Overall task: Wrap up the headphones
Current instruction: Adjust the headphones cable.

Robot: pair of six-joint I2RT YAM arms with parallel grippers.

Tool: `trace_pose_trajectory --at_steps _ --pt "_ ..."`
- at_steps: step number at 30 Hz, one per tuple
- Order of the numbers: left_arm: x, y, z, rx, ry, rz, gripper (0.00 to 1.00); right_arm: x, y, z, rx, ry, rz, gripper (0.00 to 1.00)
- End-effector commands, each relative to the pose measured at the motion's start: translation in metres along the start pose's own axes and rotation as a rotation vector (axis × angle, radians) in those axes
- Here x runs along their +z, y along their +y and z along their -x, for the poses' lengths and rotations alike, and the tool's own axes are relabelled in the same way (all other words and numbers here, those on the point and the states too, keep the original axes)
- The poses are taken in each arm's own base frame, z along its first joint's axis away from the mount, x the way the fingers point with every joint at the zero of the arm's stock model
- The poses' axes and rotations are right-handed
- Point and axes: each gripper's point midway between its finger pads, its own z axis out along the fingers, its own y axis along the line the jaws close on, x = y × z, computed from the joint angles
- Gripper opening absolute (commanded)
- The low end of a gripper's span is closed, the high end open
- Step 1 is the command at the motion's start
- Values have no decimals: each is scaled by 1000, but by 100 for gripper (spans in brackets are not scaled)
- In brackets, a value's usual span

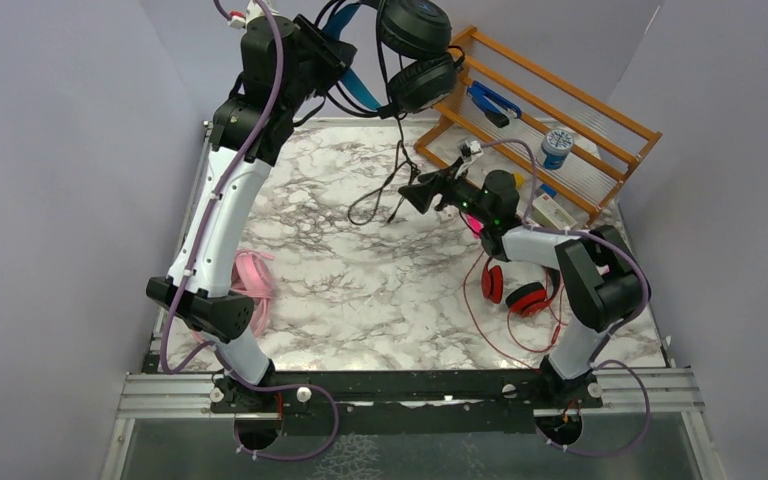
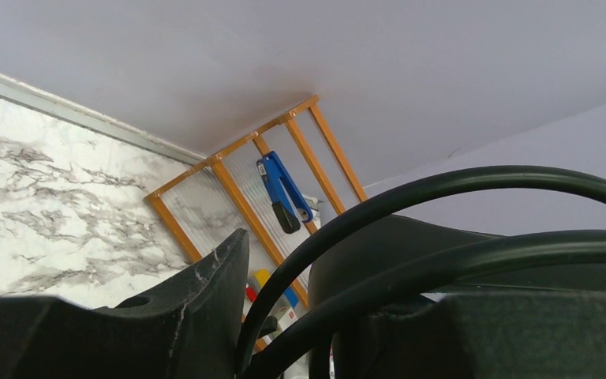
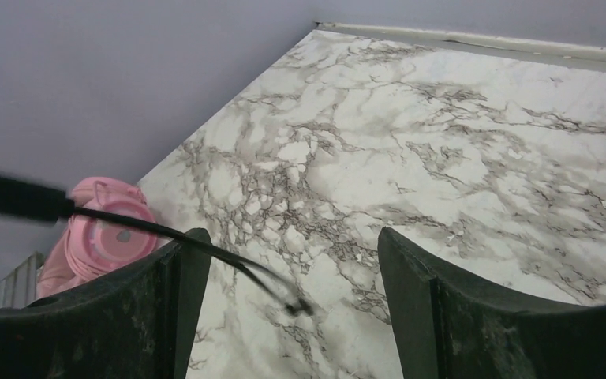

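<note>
My left gripper (image 1: 332, 52) is raised high at the back and is shut on the black headphones (image 1: 415, 50) by their blue headband. The left wrist view shows black cable loops (image 2: 410, 197) crossing between its fingers (image 2: 197, 308). Their thin cable (image 1: 388, 190) hangs down to the table. My right gripper (image 1: 422, 192) is beside that cable. It stands open, and the blurred cable end (image 3: 296, 306) lies between its fingers (image 3: 166, 308). Pink headphones (image 1: 250, 280) lie at the left edge of the table, also in the right wrist view (image 3: 102, 237). Red headphones (image 1: 520, 293) lie under my right arm.
An orange wooden rack (image 1: 560, 110) leans at the back right with a blue stapler (image 1: 490, 103) and a blue-capped jar (image 1: 557, 146) on it. Grey walls close in the marble table (image 1: 360, 290) on three sides. The red cable (image 1: 480, 320) trails across the table.
</note>
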Motion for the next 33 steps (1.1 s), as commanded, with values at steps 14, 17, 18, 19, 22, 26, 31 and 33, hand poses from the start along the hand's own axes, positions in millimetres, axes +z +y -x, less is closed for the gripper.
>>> trace_pose_trajectory --at_steps 14,17,18,19,22,26,31,33 --pt "-7 -25 20 -54 -57 -100 0 31 28 26 42 -38 197 52" --pt "3 -28 40 -26 -102 -130 0 20 6 4 108 14 57 15" --pt "9 -27 53 -18 -127 -136 0 9 -3 -10 135 37 0 10" --pt "14 -22 68 -27 -149 -134 0 -4 -10 -26 165 68 -51 5" --pt "29 -2 125 -111 -214 -163 0 -38 -20 -70 288 205 -125 0" --pt "32 28 198 -169 -358 -214 0 -74 -18 -107 388 356 -224 0" --pt "29 80 253 -117 -537 -136 0 -118 -27 -128 421 466 -403 0" --pt "29 99 268 -105 -570 -100 0 -135 -33 -128 448 479 -470 0"
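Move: The hanging cable of the black headphones runs just off the right fingertips, about 1 cm ahead and 2 cm left, level with them. The held headphones are roughly 30 cm above that hand, 5 cm ahead and 4 cm left. On the table, some 19 cm below it, the pink strip lies about 12 cm right and 6 cm back. From the left hand the cable spot is roughly 3 cm back, 8 cm right and 30 cm down. Right pinches the cable and draws it down and back while left swings the headphones about 23 cm left. ##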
